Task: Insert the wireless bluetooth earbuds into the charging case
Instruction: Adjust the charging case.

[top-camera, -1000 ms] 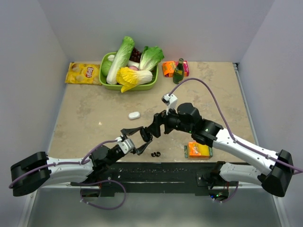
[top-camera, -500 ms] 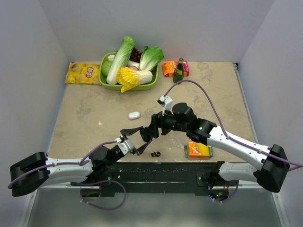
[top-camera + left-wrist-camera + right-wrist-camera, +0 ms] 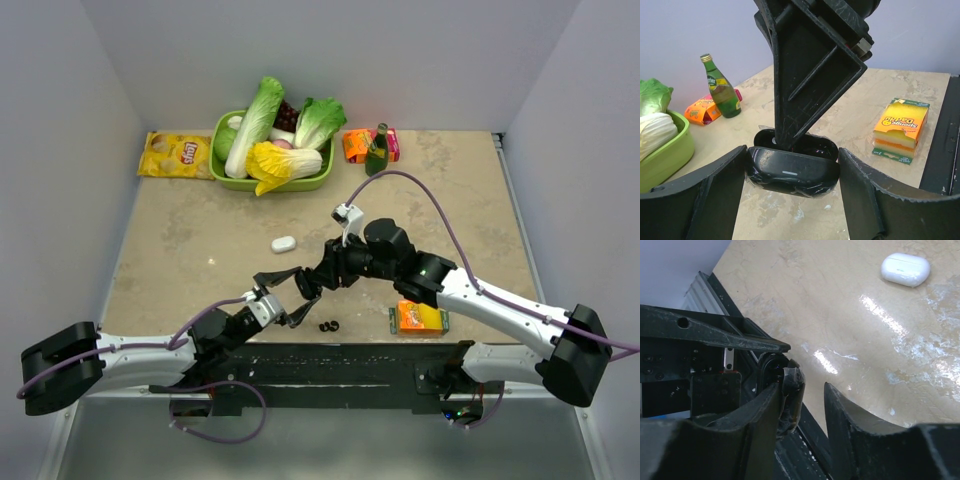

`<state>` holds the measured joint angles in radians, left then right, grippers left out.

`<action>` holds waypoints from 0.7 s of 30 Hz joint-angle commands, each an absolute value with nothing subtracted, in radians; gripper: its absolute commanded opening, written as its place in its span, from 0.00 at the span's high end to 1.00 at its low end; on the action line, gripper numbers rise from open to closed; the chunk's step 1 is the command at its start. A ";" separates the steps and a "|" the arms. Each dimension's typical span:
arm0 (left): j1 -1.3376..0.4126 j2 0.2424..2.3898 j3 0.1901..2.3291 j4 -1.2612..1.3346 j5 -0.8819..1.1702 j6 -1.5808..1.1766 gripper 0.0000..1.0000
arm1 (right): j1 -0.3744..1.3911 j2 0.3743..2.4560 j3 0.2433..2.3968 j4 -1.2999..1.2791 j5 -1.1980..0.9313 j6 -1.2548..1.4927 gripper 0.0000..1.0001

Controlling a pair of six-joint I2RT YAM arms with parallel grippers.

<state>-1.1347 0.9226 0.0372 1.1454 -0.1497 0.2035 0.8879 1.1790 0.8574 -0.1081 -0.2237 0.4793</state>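
Observation:
A black charging case [image 3: 792,172], wrapped in clear tape and with its lid raised, sits between the pads of my left gripper [image 3: 792,186], which is shut on it well above the table. My right gripper [image 3: 805,390] reaches down onto the case. One of its fingers [image 3: 810,75] lies against the raised lid [image 3: 792,390], and the other stands a small gap away from it. In the top view the two grippers meet at the case [image 3: 303,291]. A pair of black earbuds [image 3: 327,326] lies on the table near the front edge.
A closed white case [image 3: 284,243] lies further back on the table. A green basket [image 3: 315,182] of vegetables, a chips bag [image 3: 175,155], a green bottle [image 3: 377,152] and orange packs [image 3: 357,146] line the back. A sponge pack [image 3: 420,317] lies front right.
My right gripper has moved left and down onto the case's lid, and its jaws have narrowed. The left arm and the case have stayed still.

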 commanded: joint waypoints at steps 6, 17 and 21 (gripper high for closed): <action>-1.143 0.913 0.057 1.241 -0.156 0.224 1.00 | 0.882 1.184 0.850 -0.063 -0.253 0.476 0.71; -1.144 0.940 0.060 1.255 -0.155 0.218 1.00 | 0.882 1.190 0.861 -0.072 -0.258 0.457 1.00; -1.144 0.959 0.071 1.244 -0.158 0.195 1.00 | 0.884 1.178 0.880 -0.103 -0.210 0.420 1.00</action>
<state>-1.1393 0.9436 0.0376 1.1774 -0.1535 0.2131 0.8833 1.1923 0.8574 -0.1055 -0.2276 0.4770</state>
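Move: The right hand's half-closed fingers already straddle the raised lid of the black charging case; the lid lies practically at its hand point, about 1 cm left. From that hand the white case lies some 8 cm ahead and 9 cm left, and the black earbuds about 11 cm back and 2 cm left, both roughly 13 cm below. From the left hand, which holds the case, the lid is about 3 cm right, 1 cm ahead and 2 cm higher. The right fingers shut from about half open and pinch the charging case's raised lid near its rim, one finger inside between lid and body, the other on the outer side. The right hand stays in place with under 1 cm of drift, sinking slightly late in the closing; its wrist doesn't turn. The left hand keeps its grip on the case body and holds it still in the air. ##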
